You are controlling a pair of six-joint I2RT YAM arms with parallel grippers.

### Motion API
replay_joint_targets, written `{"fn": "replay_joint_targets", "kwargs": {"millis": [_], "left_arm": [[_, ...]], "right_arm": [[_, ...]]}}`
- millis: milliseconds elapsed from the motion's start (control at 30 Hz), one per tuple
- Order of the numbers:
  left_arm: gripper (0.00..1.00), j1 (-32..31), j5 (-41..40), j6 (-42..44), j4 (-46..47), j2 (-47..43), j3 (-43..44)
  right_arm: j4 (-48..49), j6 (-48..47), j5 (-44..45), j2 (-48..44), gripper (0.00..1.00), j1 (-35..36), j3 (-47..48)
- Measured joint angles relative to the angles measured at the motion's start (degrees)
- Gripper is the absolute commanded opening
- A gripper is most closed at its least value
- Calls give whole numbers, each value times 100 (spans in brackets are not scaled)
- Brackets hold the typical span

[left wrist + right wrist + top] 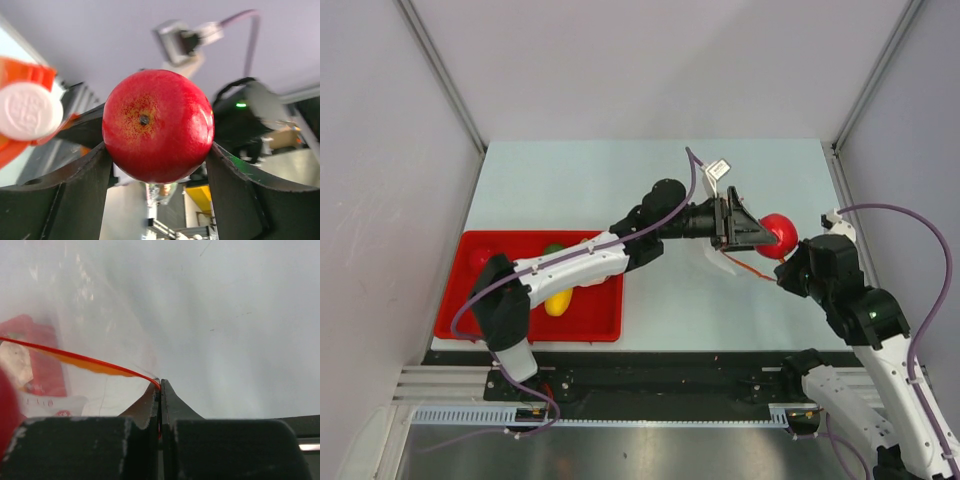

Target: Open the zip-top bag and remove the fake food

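My left gripper [758, 234] reaches right across the table, its fingers [75, 200] clamped on either side of a red ball of fake food [157, 125], which shows in the top view [780, 234] above the table. The zip-top bag [722, 262] hangs clear and crinkly just below it. My right gripper [160, 382] is shut on the bag's thin red zip strip [75, 357], and it sits right of the bag in the top view [782, 274]. The bag's clear film [100, 315] spreads to the left of those fingers.
A flat red tray [595, 325] lies at the front left under the left arm, holding a yellow piece [557, 303], a green piece [552, 248] and a red piece [480, 258]. A small white tag [718, 170] sits behind the left gripper. White walls stand on three sides.
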Motion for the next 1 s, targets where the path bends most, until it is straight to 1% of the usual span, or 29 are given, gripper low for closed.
{"fn": "replay_joint_targets", "kwargs": {"millis": [100, 267, 467, 567, 633, 700, 733, 767, 800, 833, 900, 1000], "left_arm": [[0, 66, 184, -339, 490, 4, 2], [0, 85, 623, -551, 1237, 4, -44], [0, 170, 1060, -896, 2507, -26, -262], [0, 188, 1102, -876, 2542, -197, -575], [0, 205, 1080, -562, 1996, -470, -767], [0, 227, 922, -20, 1174, -765, -807], [0, 247, 750, 352, 568, -979, -798], [0, 278, 511, 678, -7, -1198, -793], [0, 330, 153, 1102, -802, -1480, -754], [0, 385, -92, 1353, -1266, -1670, -726], [0, 557, -890, 1869, -2396, -2173, -726], [0, 903, -1840, 2236, -3392, -2988, -1182]], "right_arm": [[33, 2, 20, 98, 0, -4, 0], [-68, -52, 168, 299, 0, -98, 7], [-192, -166, 326, 452, 0, -192, 7], [-195, -197, 402, 448, 0, -205, 7], [-192, -210, 463, 448, 0, -232, 7], [-188, -227, 516, 455, 0, -254, 7], [-181, -249, 533, 466, 0, -280, 7], [-173, -271, 544, 485, 0, -299, 7], [-164, -304, 560, 505, 0, -319, 7], [-157, -321, 573, 514, 0, -334, 7], [-120, -376, 590, 542, 0, -385, 7], [-22, -487, 614, 597, 0, -459, 7]]}}
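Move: The left hand already grips a red fruit above the bag; the middle of the red tray it is bound for lies about 46 cm to its left, 5 cm farther out and 32 cm below. In the tray, the yellow fruit is some 41 cm left and level with the hand, the green one 42 cm left and 15 cm ahead. The right hand pinches the bag's rim, the mouth's middle about 5 cm to its left, 2 cm ahead and 2 cm below. Up about 6 cm and slightly back first, keeping its grip on the red fruit, the left hand then swings fast to the left, some 16 cm in all, away from the bag towards the tray, curving forward and sinking as the wrist turns counter-clockwise. The right hand, still pinching the bag's rim, eases about 3 cm right and 2 cm down, tilting a little. ##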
